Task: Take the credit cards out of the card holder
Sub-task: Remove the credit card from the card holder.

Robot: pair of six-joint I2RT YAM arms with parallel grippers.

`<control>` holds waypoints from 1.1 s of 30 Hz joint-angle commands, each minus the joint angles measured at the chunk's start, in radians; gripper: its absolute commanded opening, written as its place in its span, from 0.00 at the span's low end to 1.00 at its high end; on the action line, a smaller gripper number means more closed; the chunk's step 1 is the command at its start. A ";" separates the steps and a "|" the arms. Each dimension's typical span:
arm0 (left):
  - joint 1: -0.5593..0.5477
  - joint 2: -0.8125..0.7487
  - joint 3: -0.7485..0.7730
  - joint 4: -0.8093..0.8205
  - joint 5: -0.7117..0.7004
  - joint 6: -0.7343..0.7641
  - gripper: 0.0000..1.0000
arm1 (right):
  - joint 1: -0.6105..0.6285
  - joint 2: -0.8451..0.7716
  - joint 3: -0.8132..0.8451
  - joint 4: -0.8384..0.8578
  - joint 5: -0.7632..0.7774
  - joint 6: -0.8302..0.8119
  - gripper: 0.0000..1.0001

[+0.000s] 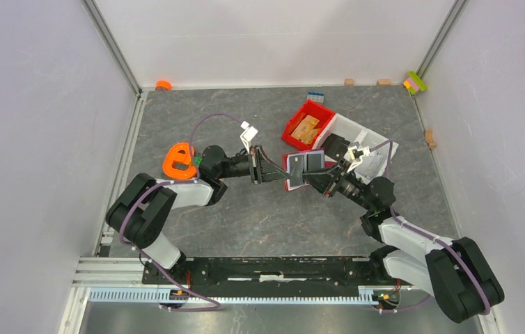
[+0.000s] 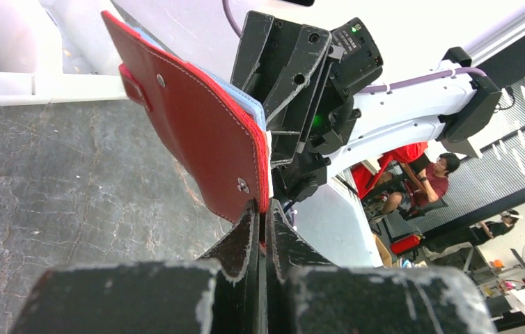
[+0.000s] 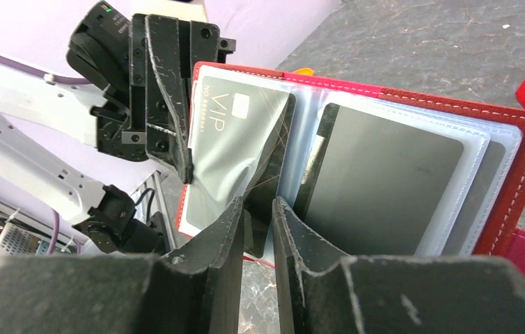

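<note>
The dark red card holder (image 1: pixel 303 165) hangs open above the table's middle, its outer cover (image 2: pixel 197 132) facing the left wrist camera. My left gripper (image 2: pixel 265 209) is shut on the holder's edge. In the right wrist view, clear sleeves hold a grey credit card marked VIP (image 3: pixel 235 132) and a dark credit card (image 3: pixel 378 181). My right gripper (image 3: pixel 258 205) stands narrowly open, and the grey card's lower corner sits between its fingertips with a gap still showing. My left gripper's fingers (image 3: pixel 169 104) clamp the holder's left edge there.
A bright red bin (image 1: pixel 307 124) with tan pieces and a white bin (image 1: pixel 364 142) stand just behind the holder. An orange object (image 1: pixel 179 161) lies by the left arm. Small blocks (image 1: pixel 415 82) line the far wall.
</note>
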 commanded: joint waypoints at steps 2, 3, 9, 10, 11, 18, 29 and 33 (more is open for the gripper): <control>-0.010 0.027 -0.011 0.200 0.032 -0.092 0.02 | -0.021 0.016 -0.016 0.195 -0.103 0.112 0.27; -0.009 0.030 -0.009 0.208 0.034 -0.099 0.02 | -0.027 0.025 -0.019 0.215 -0.112 0.132 0.28; -0.009 0.043 -0.007 0.232 0.040 -0.116 0.02 | -0.053 0.106 -0.039 0.425 -0.169 0.271 0.28; -0.009 0.043 -0.006 0.234 0.041 -0.117 0.02 | -0.057 0.123 -0.041 0.457 -0.175 0.294 0.28; -0.010 0.042 -0.007 0.235 0.042 -0.118 0.02 | -0.059 0.136 -0.041 0.485 -0.184 0.311 0.28; -0.009 0.051 -0.002 0.230 0.038 -0.121 0.02 | -0.074 0.160 -0.053 0.587 -0.196 0.368 0.06; -0.007 -0.006 -0.012 0.021 -0.019 0.018 0.26 | -0.092 0.044 -0.064 0.393 -0.156 0.243 0.00; -0.008 -0.007 -0.006 -0.010 -0.023 0.033 0.32 | -0.092 0.032 -0.051 0.340 -0.159 0.212 0.00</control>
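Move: The VIP card, in the left page of the open card holder, lies with its middle about 3 cm to the right gripper's left and 1 cm ahead, nearly level with the fingertips. The second dark card sits some 2 cm right and 3 cm ahead of that gripper; the red tray is about 15 cm ahead and 2 cm right, well below. From the left gripper, shut on the holder's left edge, the VIP card's middle lies about 3 cm right and 1 cm ahead. Bring the slightly open right gripper up and back about 4 cm in all, drifting a little right, its left side tipping up some 10 degrees; on the way shut the fingers on the near right edge of the VIP card's page and keep lifting. Ease the left gripper about 1 cm up and back, then bring it forward and down again and open its fingers roughly a quarter around the holder's left edge. ##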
